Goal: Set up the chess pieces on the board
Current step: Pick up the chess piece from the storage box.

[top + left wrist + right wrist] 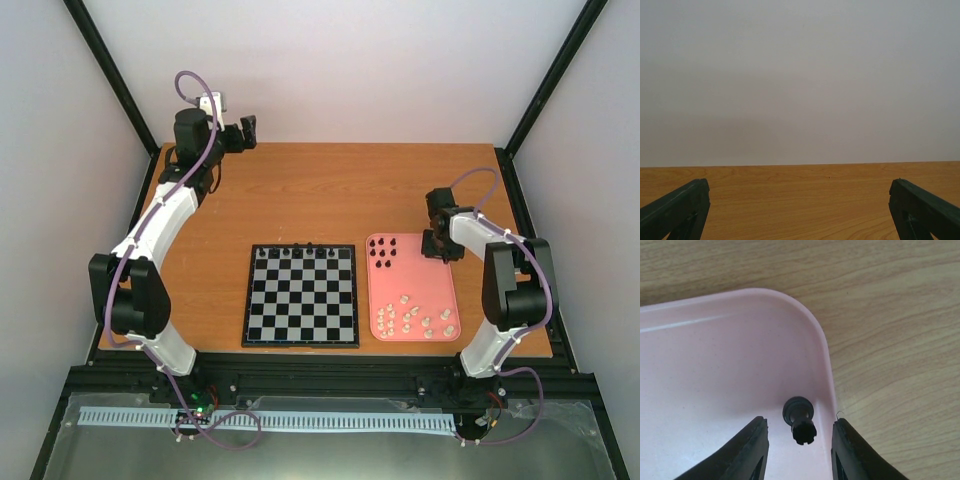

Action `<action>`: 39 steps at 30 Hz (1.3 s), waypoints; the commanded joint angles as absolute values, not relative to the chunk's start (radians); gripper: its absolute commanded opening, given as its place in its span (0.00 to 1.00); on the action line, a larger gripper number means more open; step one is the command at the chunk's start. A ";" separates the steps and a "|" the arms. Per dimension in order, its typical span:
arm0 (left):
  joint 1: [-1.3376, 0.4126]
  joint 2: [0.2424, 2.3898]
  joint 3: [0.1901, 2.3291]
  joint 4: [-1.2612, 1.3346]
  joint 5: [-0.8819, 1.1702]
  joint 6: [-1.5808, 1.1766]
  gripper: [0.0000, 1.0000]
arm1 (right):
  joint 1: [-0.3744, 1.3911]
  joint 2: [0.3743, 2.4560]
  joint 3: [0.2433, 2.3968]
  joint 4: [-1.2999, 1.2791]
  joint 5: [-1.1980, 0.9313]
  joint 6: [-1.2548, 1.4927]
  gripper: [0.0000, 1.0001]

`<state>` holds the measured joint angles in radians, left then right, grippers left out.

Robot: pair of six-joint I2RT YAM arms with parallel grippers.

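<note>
The board (300,300) lies in the middle of the table, with several black chess pieces (312,249) along its far row. More black pieces (384,251) stand at the far end of the pink tray (440,290), and cream-white pieces (415,320) lie at its near end. My right gripper (440,248) hangs over the tray's far right corner. In the right wrist view its fingers (747,452) straddle a black piece with a notched top (800,424); the gripper (800,442) is open, with a gap on each side. My left gripper (245,132) is raised at the far left, open and empty (800,210).
The tray rim (827,370) curves just right of the straddled piece, under the right finger (852,450). Bare wooden table (330,190) stretches behind the board and the tray. Black frame posts stand at the far corners.
</note>
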<state>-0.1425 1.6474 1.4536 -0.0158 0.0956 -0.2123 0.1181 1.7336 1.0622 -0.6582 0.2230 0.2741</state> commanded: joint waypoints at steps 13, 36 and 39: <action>-0.147 1.665 1.515 -0.021 0.089 -0.195 1.00 | 0.109 1.767 1.095 -0.626 0.192 0.268 0.25; -0.147 1.658 1.511 -0.021 0.089 -0.196 1.00 | 0.259 1.616 1.196 -0.705 0.119 0.268 0.03; -0.147 1.657 1.511 -0.019 0.090 -0.199 1.00 | 0.347 1.636 1.266 -0.715 0.084 0.266 0.03</action>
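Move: The black chess piece stands almost between the right hand's open fingers, about 1 cm ahead and 1 cm below the hand point, near the far right corner of the pink storage box. The nearest of the other black pieces stand about 13 cm to its left and 3 cm farther out; a white piece stands roughly 16 cm back and 2 cm right of the hand. From the left hand, the black piece lies some 17 cm back, 53 cm right and 31 cm below. Edging barely forward, the right hand closes its half-open fingers on the black piece from above and pinches it. Once the grip has settled, the hand pulls away at a growing pace, about 6 cm up and as far left, a little forward too, towards the other black pieces, while the wrist turns some 10 degrees counter-clockwise and the fingers tip forward and up about as much. ##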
